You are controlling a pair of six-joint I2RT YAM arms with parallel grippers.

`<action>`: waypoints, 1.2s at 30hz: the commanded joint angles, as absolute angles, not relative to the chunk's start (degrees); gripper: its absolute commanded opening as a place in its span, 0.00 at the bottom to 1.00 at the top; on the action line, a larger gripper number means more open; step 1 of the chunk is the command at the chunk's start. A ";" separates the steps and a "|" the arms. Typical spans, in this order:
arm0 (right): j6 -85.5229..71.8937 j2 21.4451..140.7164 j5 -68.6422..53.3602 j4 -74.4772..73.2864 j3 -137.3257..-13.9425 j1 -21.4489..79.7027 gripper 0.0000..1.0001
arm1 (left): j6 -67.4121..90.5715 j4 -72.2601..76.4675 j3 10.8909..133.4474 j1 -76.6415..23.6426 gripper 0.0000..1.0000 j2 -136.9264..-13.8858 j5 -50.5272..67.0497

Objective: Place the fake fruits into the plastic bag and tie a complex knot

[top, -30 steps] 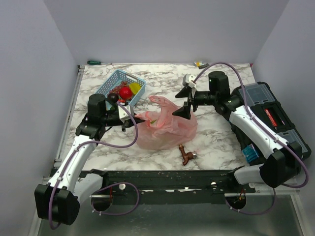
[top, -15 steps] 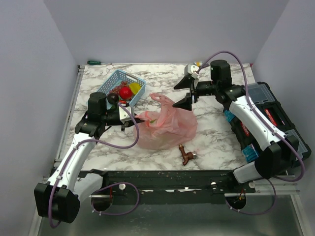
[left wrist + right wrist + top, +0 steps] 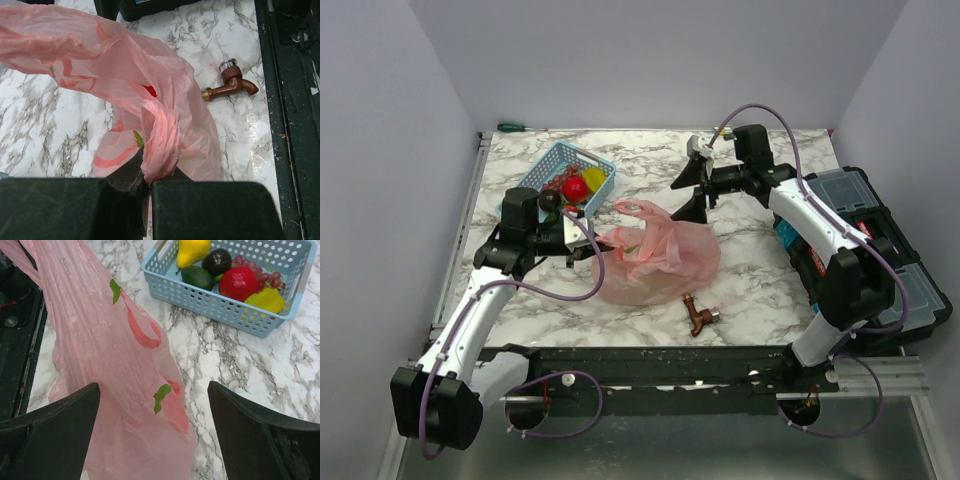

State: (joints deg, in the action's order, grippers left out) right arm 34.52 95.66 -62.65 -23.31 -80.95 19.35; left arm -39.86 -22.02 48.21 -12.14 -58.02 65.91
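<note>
The pink plastic bag (image 3: 657,256) lies crumpled mid-table. My left gripper (image 3: 588,247) is shut on a bunched fold of its left edge (image 3: 160,145); the pink twist runs into the closed jaws of that gripper (image 3: 147,182). My right gripper (image 3: 692,196) hovers open above the bag's far right side, and the bag (image 3: 100,355) spreads below its jaws (image 3: 152,387) with nothing gripped. The fake fruits (image 3: 576,187) sit in the blue basket (image 3: 604,163): a yellow pear (image 3: 192,250), a dark one (image 3: 216,261), a green one (image 3: 197,276) and a red one (image 3: 239,282). No knot is in view.
A brown tap (image 3: 699,314) lies near the front edge, right of the bag, also in the left wrist view (image 3: 230,85). A black toolbox (image 3: 865,225) stands along the right side. A green-handled screwdriver (image 3: 515,127) rests at the back left.
The right arm has swung its elbow toward the back, and its open gripper has dropped slightly toward the bag. The left arm holds still on the bag.
</note>
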 commanded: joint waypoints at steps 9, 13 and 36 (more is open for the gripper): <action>39.73 102.49 -71.79 -36.20 -84.65 22.90 0.92 | -42.04 -23.00 51.59 -12.83 0.00 -59.92 68.36; 39.38 103.00 -72.54 -36.46 -84.07 24.95 0.92 | -42.43 -23.24 52.01 -13.17 0.00 -60.43 68.30; 34.01 106.80 -70.78 -34.63 -87.38 31.03 0.08 | -47.59 -30.13 52.65 -14.68 0.00 -59.65 66.66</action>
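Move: The bag's loose handle strap, arching out from its mouth, lies about 5 cm back, 6 cm left and 4 cm below the open right hand. The left hand is about 9 cm back and 15 cm left of the right, at much its height; from it the strap is 4 cm ahead and 9 cm right. The bag's fruit-filled body sits some 13 cm back, 5 cm left and 14 cm below the right hand, the brown tap about 25 cm back, 5 cm right and 20 cm down. The bag's loose strap is pinched between the right fingers: that hand starts down, then sweeps back and left towards the left hand, about 8 cm back and 7 cm left in all while sinking some 4 cm. It swings counter-clockwise and rolls, nearly 20 degrees each, wide open until the fingers close at the end. The left fingers keep their grip on the bag's other gathered handle. ##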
